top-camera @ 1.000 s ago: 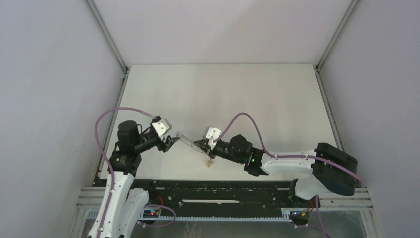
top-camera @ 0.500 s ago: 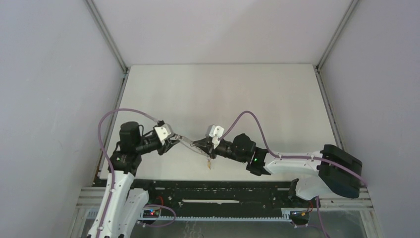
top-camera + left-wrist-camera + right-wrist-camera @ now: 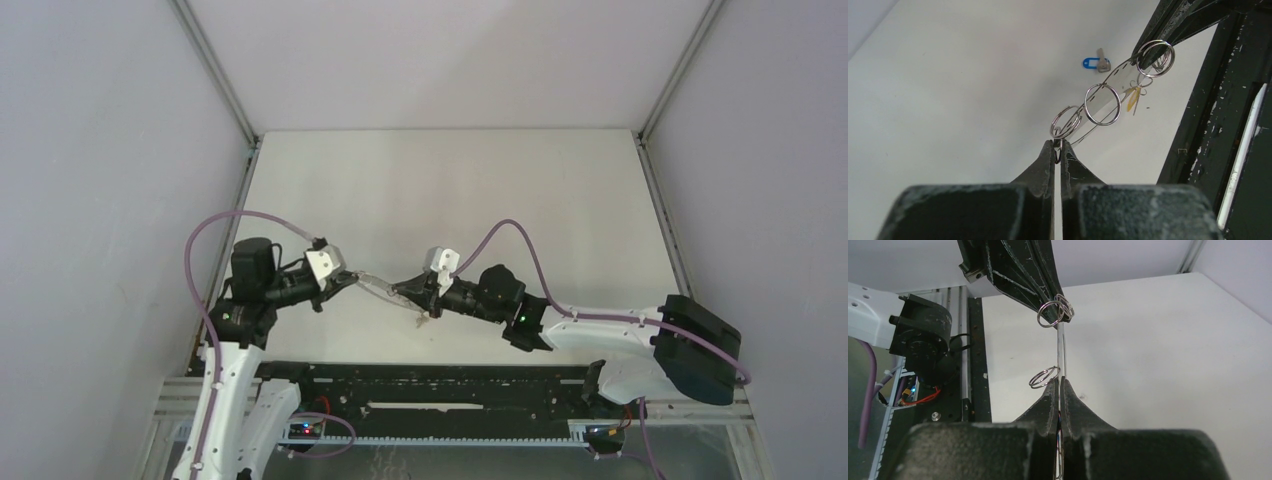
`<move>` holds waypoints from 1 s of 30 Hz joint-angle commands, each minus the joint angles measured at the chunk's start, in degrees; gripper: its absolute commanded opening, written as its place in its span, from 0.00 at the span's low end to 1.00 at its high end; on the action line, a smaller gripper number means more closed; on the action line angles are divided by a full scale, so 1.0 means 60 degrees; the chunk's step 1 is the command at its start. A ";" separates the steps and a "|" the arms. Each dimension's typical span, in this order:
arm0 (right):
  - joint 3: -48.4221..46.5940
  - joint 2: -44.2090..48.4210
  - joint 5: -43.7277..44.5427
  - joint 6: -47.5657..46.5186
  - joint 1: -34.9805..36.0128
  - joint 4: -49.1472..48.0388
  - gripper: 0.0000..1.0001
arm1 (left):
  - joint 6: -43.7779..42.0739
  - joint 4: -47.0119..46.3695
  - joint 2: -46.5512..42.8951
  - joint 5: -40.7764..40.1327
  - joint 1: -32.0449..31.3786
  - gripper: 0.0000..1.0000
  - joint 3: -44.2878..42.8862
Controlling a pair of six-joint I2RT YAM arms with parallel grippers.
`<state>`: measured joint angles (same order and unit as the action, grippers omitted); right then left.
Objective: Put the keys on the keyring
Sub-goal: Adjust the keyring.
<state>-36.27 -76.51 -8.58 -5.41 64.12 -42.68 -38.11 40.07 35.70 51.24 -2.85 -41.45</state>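
The keyring [image 3: 370, 283] hangs stretched above the table between my two grippers. My left gripper [image 3: 341, 279] is shut on one end of it. In the left wrist view the fingertips [image 3: 1048, 150] pinch the thin hoop [image 3: 1122, 74] just below a small metal loop [image 3: 1066, 121]. My right gripper [image 3: 402, 291] is shut on the other end; its wrist view shows the hoop [image 3: 1060, 347] edge-on, running up to the left fingers [image 3: 1018, 270]. A yellow key [image 3: 1133, 98] dangles from the keyring near the right gripper. A blue key [image 3: 1096, 63] lies on the table beyond.
A black rail [image 3: 440, 375] runs along the table's near edge, close under both grippers [image 3: 1208, 125]. Grey walls with metal corner posts [image 3: 215, 70] enclose the white table [image 3: 450, 190] on three sides.
My left gripper came in to the keyring's free end and shut on it. The right gripper, still shut on the keyring, drifted slightly up and back.
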 commanded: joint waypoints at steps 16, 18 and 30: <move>-0.1170 0.0108 -0.2810 0.1095 -0.0762 0.1188 0.55 | -0.2515 0.0493 -0.0132 0.0515 -0.0654 0.00 -0.1335; -0.1905 0.0040 -0.3139 0.0577 -0.0804 0.2550 0.59 | -0.3062 0.0827 -0.0130 0.0197 -0.1117 0.00 -0.1418; -0.4193 0.0146 -0.3911 -0.1892 -0.0686 0.7486 0.59 | -0.4865 0.2198 0.0208 -0.1284 -0.2252 0.00 -0.1879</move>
<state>-59.09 -76.62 -28.40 -11.77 59.53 -8.95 -64.73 53.41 35.97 45.32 -15.70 -48.64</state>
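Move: The keyring plate is already pinched by both hands. Its middle is roughly at the right fingertips, about 2 cm below them, which puts it some 8 cm to the right of the left hand, 3 cm back and 3 cm lower. The yellow-tag key hangs from it, about 5 cm right, 4 cm back and 8 cm below the right hand. The blue-tag key lies on the table, roughly 11 cm right, 7 cm ahead and 20 cm below the right hand. The keyring stays pinched by a ring at its end in the left fingers while the right fingers open, come free of the plate and lift about 5 cm, easing slightly back and left, swinging some 15 degrees counter-clockwise and tipping downward. The left hand draws back about 3 cm and a little right, rising then mostly sinking again, and rolls nearly 30 degrees clockwise as seen along its fingers. ##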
